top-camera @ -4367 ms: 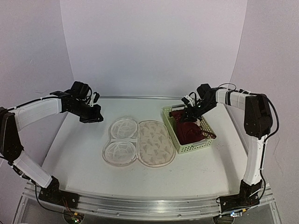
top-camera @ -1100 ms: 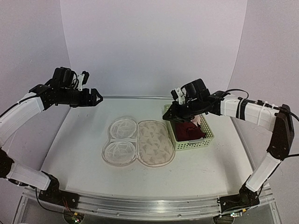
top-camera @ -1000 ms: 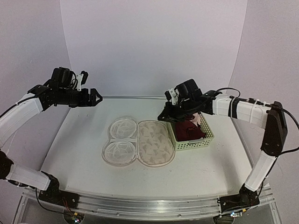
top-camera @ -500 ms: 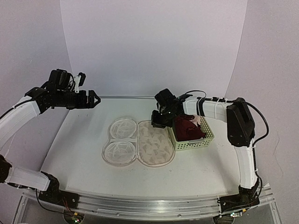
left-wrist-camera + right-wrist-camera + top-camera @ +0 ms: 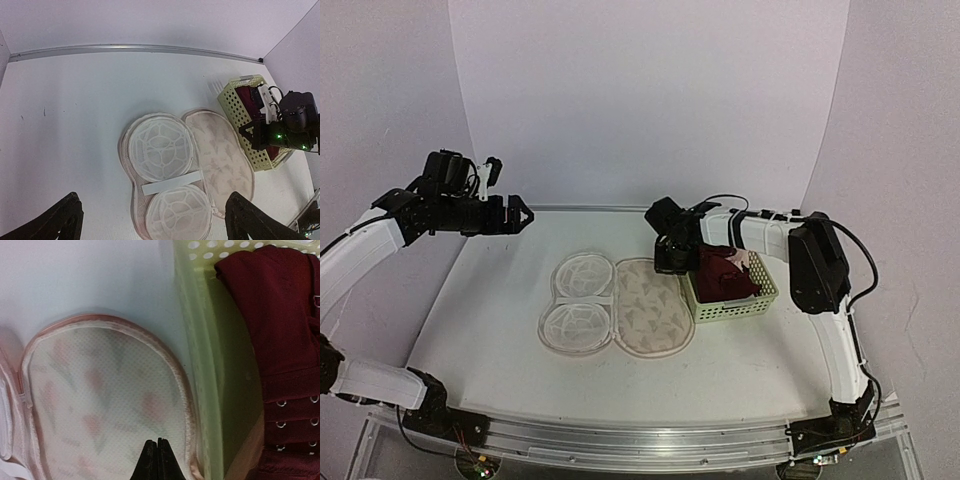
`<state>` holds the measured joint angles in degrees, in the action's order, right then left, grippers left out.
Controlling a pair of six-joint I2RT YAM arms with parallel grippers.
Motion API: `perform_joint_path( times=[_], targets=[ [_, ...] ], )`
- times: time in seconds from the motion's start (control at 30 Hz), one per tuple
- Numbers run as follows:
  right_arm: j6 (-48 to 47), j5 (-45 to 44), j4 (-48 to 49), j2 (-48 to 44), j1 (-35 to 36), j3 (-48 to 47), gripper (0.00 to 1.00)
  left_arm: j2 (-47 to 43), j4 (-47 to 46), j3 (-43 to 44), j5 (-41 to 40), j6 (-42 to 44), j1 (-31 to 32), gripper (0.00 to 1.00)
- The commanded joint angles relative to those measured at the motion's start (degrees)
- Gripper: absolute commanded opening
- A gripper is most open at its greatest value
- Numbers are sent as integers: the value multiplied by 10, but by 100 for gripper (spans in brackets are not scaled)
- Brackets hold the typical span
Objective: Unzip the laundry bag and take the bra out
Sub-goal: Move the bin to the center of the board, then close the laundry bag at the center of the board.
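The laundry bag (image 5: 648, 308) lies unzipped and spread flat mid-table, with its pale mesh-cup half (image 5: 578, 300) on the left and its leaf-printed half on the right. The maroon bra (image 5: 722, 276) sits bunched in the pale green basket (image 5: 732, 312) beside the bag. My right gripper (image 5: 672, 258) is shut with nothing in it, low over the far end of the printed half (image 5: 100, 405), beside the basket wall (image 5: 200, 365). The bra (image 5: 280, 330) shows its hooks to the gripper's right (image 5: 157, 441). My left gripper (image 5: 523, 214) hangs open, high at the far left, looking down on the bag (image 5: 170, 165).
The basket (image 5: 240, 120) stands right of the bag, touching or nearly touching its edge. A metal rail (image 5: 130, 48) runs along the table's far side below the back wall. The right arm (image 5: 770, 232) stretches across above the basket.
My right gripper has come out of the basket, swung left and now sits over the bag's far edge, still shut. The left arm has risen and its gripper has opened.
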<state>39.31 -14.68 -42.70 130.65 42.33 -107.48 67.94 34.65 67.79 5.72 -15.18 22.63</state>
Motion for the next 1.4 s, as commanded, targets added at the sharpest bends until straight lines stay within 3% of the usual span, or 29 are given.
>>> perform_joint_path(
  times=[0.0, 0.7, 0.8, 0.93, 1.03, 1.13, 1.2, 1.37],
  targets=[
    [-21, -68, -16, -5, -11, 2, 0, -18, 1, 3, -11, 0, -3, 100],
    [-96, -70, 13, -87, -113, 119, 0, -17, 1, 3, -15, -6, -3, 100],
    [-112, -48, 18, -101, -117, 133, 0, -18, 0, 3, -16, -7, -3, 100],
    [-122, 46, 40, -134, -111, 149, 0, -15, 1, 6, -18, -6, -3, 100],
    [-122, 121, 46, -152, -99, 150, 22, -10, 1, 10, -18, -5, -3, 100],
    [-108, 171, 47, -161, -91, 155, 36, -5, 0, 14, -17, -3, -3, 100],
    [-96, 201, 50, -162, -88, 163, 41, -3, 1, 16, -17, -3, -3, 100],
    [-72, 242, 63, -153, -81, 179, 44, 1, 0, 16, -17, -2, -3, 100]
  ],
)
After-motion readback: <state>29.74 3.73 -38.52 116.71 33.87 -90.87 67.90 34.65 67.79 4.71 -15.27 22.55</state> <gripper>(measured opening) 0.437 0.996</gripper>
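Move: The green bin's middle lies about 12 cm to the right of the shut right gripper, level with it fore and aft and at about its height; the near side wall is only some 4 cm away. The maroon bra lies in the bin, about 12 cm right and 2 cm back. The opened laundry bag's wide panel lies some 4 cm left, 8 cm back and 4 cm below. From the left gripper, the bin is about 43 cm right, 10 cm ahead and 23 cm lower. Sweep the shut right gripper about 13 cm to the right, dipping nearly 4 cm on the way and swinging the fingertips to the right, to push the bin along by the outside of its left wall. Then reverse some 8 cm to the left, clear of the wall, drawing back and rising a little as the fingertips swing back left and the fingers part to nearly half open. ##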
